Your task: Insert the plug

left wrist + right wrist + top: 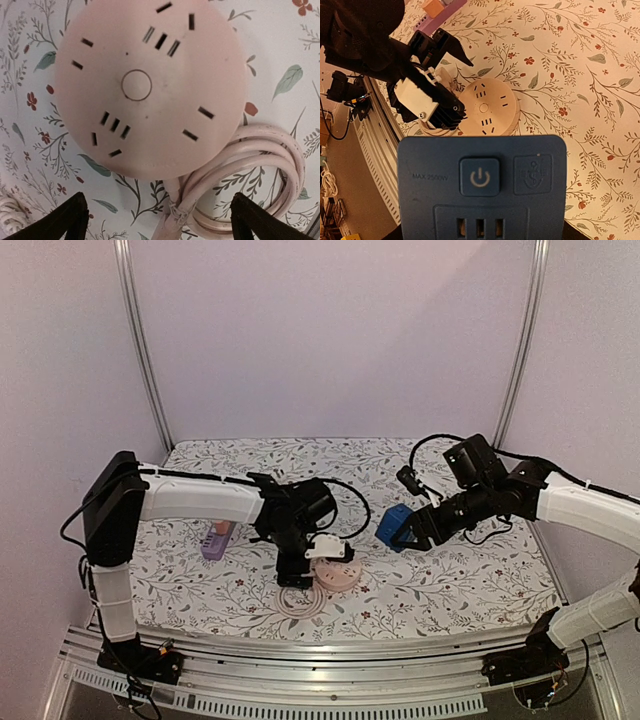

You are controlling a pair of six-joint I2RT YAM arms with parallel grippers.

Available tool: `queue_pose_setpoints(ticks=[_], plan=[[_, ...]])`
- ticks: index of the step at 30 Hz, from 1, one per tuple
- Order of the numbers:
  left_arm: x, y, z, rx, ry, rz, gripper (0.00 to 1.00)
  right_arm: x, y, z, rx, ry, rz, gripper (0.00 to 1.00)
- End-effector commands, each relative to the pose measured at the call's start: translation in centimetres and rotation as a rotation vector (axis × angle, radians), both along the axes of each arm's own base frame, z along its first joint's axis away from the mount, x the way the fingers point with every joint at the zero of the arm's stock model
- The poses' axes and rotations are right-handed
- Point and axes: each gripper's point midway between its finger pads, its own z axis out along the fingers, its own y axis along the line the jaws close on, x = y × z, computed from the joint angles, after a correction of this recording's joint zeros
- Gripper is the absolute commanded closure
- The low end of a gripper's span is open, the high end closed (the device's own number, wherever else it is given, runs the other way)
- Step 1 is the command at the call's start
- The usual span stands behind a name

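Observation:
The plug point(394, 525) is a blue block with a power button and slots on its face point(482, 180). My right gripper point(412, 528) is shut on it and holds it in the air, right of and above the round pink socket hub point(337, 576). In the right wrist view the plug fills the lower half and hides the fingers. The hub point(150, 85) lies flat on the floral cloth, several slot groups facing up. My left gripper point(160, 227) hovers just above the hub's near edge, open, nothing between its black fingertips point(62, 220).
The hub's pink cord point(250, 170) lies coiled beside it at the near side point(298, 602). A purple strip with an orange piece point(218, 538) lies left of the left gripper. Metal frame posts stand at the back corners, and a rail point(330, 675) runs along the near edge.

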Motion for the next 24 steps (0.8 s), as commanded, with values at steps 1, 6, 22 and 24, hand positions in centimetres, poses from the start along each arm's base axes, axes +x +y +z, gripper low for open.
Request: queue_pose_setpoints(ticks=[1, 6, 22, 24], plan=[[1.7, -1.9, 4.9, -0.154, -0.079, 0.033, 0.01, 1.1, 0.9, 1.3, 0.03, -0.052, 0.014, 1.0], [3.5, -1.7, 10.2, -0.301, -0.158, 0.163, 0.01, 1.6, 0.8, 0.7, 0.01, -0.048, -0.008, 1.0], [9.2, 10.2, 19.8, -0.869, -0.166, 1.124, 0.0, 3.4, 3.0, 2.7, 0.072, -0.117, 0.029, 1.0], [9.5, 12.9, 20.4, -0.912, -0.266, 1.219, 0.01, 3.5, 3.4, 2.2, 0.042, -0.127, 0.049, 1.0]])
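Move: The pink round socket lies about 4 cm to the right of the left hand and roughly level with it, 2 cm lower, its coiled cord some 7 cm back and 3 cm to the left of that hand. The purple power strip stands about 12 cm ahead and 22 cm left of the same hand, the white cord some 25 cm ahead and 15 cm left. From the right hand, the pink socket is about 2 cm ahead, 11 cm left and 16 cm below. Lift the open left gripper straight off the pink socket's cord, some 20 cm up, then swing it forward and left, about 10 cm each, over the table towards the white cord's side. Turn it counter-clockwise as it goes and tip its fingers up to point forward, right and down. Meanwhile keep the right grip on the blue cube and ease it about 3 cm forward and slightly left. ##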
